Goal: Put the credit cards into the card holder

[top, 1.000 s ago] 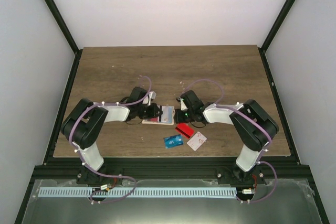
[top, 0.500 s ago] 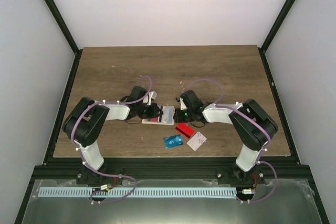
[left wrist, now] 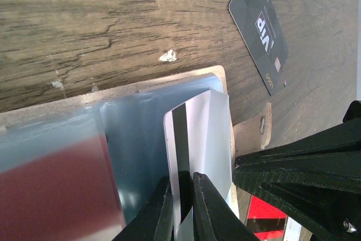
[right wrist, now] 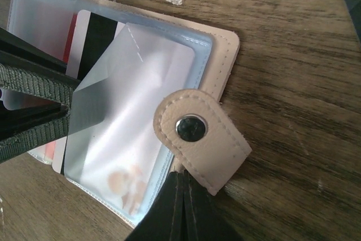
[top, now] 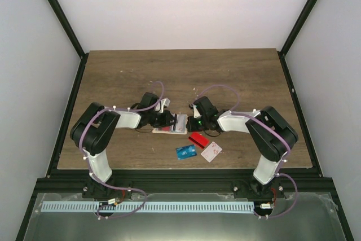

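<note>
The beige card holder [top: 174, 124] lies open on the table, its clear sleeves up. My left gripper [left wrist: 183, 178] is shut on a white credit card with a black stripe [left wrist: 197, 134], whose far end sits inside a clear sleeve [right wrist: 141, 100]. My right gripper [right wrist: 183, 176] is shut on the card holder's edge, at the base of the snap tab [right wrist: 194, 131]. A red-and-white card shows in the holder's other sleeve [left wrist: 51, 190]. A red card [top: 198, 139], a blue card [top: 186, 152] and a white card with a red dot [top: 211, 151] lie loose nearer the arms.
A black VIP card [left wrist: 260, 26] lies flat on the wood just beyond the holder. The two grippers face each other across the holder, fingers close together. Black frame posts and grey walls border the table on both sides.
My left gripper has edged slightly to the right, toward the holder, with the striped card in it. The right gripper has not moved.
</note>
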You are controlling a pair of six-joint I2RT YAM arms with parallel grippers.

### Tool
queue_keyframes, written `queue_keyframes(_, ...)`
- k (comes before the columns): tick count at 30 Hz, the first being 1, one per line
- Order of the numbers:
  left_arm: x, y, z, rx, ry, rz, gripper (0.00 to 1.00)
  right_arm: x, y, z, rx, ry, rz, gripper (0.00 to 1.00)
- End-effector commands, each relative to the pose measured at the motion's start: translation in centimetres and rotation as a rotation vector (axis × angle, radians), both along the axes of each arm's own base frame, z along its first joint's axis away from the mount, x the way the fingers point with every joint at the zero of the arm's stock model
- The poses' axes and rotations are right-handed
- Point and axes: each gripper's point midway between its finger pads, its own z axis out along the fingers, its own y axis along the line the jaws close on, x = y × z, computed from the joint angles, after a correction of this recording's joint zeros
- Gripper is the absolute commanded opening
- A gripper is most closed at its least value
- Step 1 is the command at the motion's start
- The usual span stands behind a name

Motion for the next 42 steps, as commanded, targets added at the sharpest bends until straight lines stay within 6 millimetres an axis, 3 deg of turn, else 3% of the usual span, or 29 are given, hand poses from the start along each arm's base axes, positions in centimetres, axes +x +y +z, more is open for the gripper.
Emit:
queue_keyframes(1,-1.4,0.5,-2.5,0.057,0.076,0.003,0.11,-1.3,-1.7,-3.2,-0.106,0.082,-0.016,0.01)
queue_keyframes(6,-1.6,0.6,-2.0,0.055,0.075,0.007,0.13,-1.2,-1.8,-3.1,-0.113,0.077,-0.019,0.01)
queue_keyframes(14,-1.6,1.5,-0.5,0.107,0.057,0.018,0.30,-1.3,-2.0,-3.0,-0.115,0.074,-0.024,0.01)
queue_keyframes(29,-1.6,2.0,1.3,0.136,0.044,0.032,0.49,-1.1,-1.9,-2.4,-0.110,0.060,-0.025,0.01)
queue_keyframes(34,-2.1,1.6,2.3,0.105,0.046,0.005,0.56,-0.8,-1.7,-1.5,-0.098,0.045,-0.022,0.01)
queue_keyframes(42,-2.1,2.8,2.5,0.182,0.007,0.009,0.66,-0.6,-0.4,1.7,-0.015,0.012,0.007,0.01)
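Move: The left fingertips are pinching the striped white card in the card holder's right pocket. The card's middle is some 2 cm to the right of them and 1 cm below; the holder's middle lies about 2 cm left. The VIP card is 5 cm ahead and 8 cm right, the red card 7 cm back and 9 cm right, the blue card 11 cm back and 5 cm right. From the right hand, the striped card lies about 4 cm left and 1 cm ahead. After a brief hold, the left hand draws left and back and rises, roughly 3.5 cm in all, while its nearly shut fingers spread steadily to about two thirds open, letting go of the striped card in the right pocket and tilting slightly. The right hand, fingers shut at the holder's right edge by the strap, stays almost in place as the holder parts from its tips. ##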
